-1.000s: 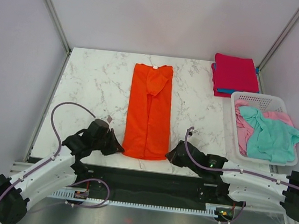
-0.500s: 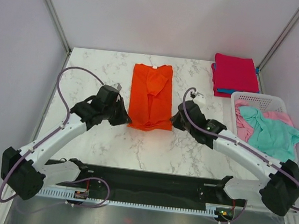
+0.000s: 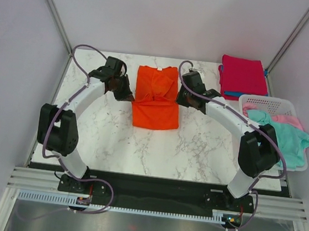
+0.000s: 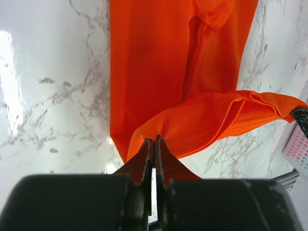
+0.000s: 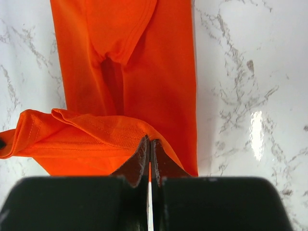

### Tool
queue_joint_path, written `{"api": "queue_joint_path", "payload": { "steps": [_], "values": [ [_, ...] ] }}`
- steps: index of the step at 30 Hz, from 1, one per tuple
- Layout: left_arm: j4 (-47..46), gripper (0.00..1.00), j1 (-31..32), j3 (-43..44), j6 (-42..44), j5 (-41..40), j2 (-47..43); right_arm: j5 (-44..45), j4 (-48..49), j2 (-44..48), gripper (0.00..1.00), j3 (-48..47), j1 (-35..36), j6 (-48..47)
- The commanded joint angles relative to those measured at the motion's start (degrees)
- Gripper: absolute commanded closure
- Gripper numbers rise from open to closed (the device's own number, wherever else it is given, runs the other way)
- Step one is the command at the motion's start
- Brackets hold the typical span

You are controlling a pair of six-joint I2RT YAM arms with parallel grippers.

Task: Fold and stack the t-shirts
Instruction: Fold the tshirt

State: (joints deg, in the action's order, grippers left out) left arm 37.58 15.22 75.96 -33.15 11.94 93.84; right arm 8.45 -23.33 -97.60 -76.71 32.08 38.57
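An orange-red t-shirt lies in the middle of the marble table, its bottom half lifted and carried back over its upper half. My left gripper is shut on the hem's left corner, and my right gripper is shut on the hem's right corner. The hem hangs in a sagging line between the two grippers above the flat upper part of the shirt. A folded magenta t-shirt lies on a blue one at the back right.
A white slotted basket stands at the right edge and holds a teal t-shirt and a pink one. Metal frame posts rise at the back corners. Both arms arch over the table's sides.
Both grippers have carried the orange shirt's bottom hem from the near edge toward the back, doubling the shirt over itself. The arms have stretched far forward.
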Motion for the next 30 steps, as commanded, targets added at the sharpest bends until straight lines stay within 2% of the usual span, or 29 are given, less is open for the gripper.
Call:
{"api": "queue_joint_path", "payload": {
  "steps": [1,12,19,22,23,24,25,26,27,28,30],
  "values": [
    [-0.5,0.98,-1.4,6.6,5.0,4.9,4.6,-2.6,0.1,-3.0,1.0,-5.7,-2.2,-3.3],
    [1.4,0.93,-4.9,20.3,9.2,9.9,19.0,-7.9,1.8,-14.4,1.0,-15.1,-6.7,-8.6],
    [2.6,0.89,-5.7,24.6,9.0,11.7,26.6,-11.3,1.7,-22.2,1.0,-19.9,-7.9,-8.7],
    [7.6,0.76,-5.9,33.4,9.2,12.4,33.1,-12.8,1.3,-26.3,0.83,-24.3,-9.0,-8.5],
    [9.0,0.68,-6.0,36.2,9.2,12.7,36.3,-13.0,0.7,-28.8,0.67,-26.3,-9.8,-8.5],
    [10.1,0.65,-6.3,42.4,9.2,13.5,38.2,-13.3,-1.3,-30.2,0.6,-28.6,-10.4,-8.3],
    [13.0,0.63,-6.5,46.1,9.3,14.2,39.8,-13.5,-2.4,-31.5,0.46,-34.2,-10.9,-8.1],
    [14.6,0.58,-6.8,50.0,9.2,13.8,43.1,-14.2,-3.5,-34.3,0.4,-37.3,-11.9,-8.1],
    [15.8,0.54,-7.3,57.6,9.1,12.8,44.4,-14.8,-6.4,-35.7,0.38,-43.8,-12.4,-8.2],
    [16.9,0.49,-7.6,60.8,9.2,12.6,45.3,-15.1,-7.9,-36.8,0.32,-46.8,-12.8,-8.1],
    [17.0,0.41,-9.0,65.4,8.7,13.9,45.4,-16.8,-10.2,-37.9,0.3,-50.9,-14.1,-8.2]
  ]
}}
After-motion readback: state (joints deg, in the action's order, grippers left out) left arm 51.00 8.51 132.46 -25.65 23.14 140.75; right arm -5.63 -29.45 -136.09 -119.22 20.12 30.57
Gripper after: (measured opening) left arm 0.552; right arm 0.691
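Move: About 10 cm straight ahead of each hand and 8 cm below lies the place for its held hem corner, on the upper part of the orange t-shirt. The collar is 22 cm ahead and 10 cm to the right of the left hand, 21 cm ahead and 9 cm to the left of the right hand. The fold's middle bulges 9 cm behind the left hand, 10 cm to its right. The red stack lies 19 cm ahead and some 29 cm right of the right hand. Carrying the pinched hem forward between them, both hands travel side by side towards the collar, gently sinking at first and more steeply after about 8 cm, to lay the hem on the shirt's upper part. Near the bottom, 6 to 8 cm down, the fingers open well apart and let go; the hands run on another 7 cm or so forward, lifting slightly at the end. ##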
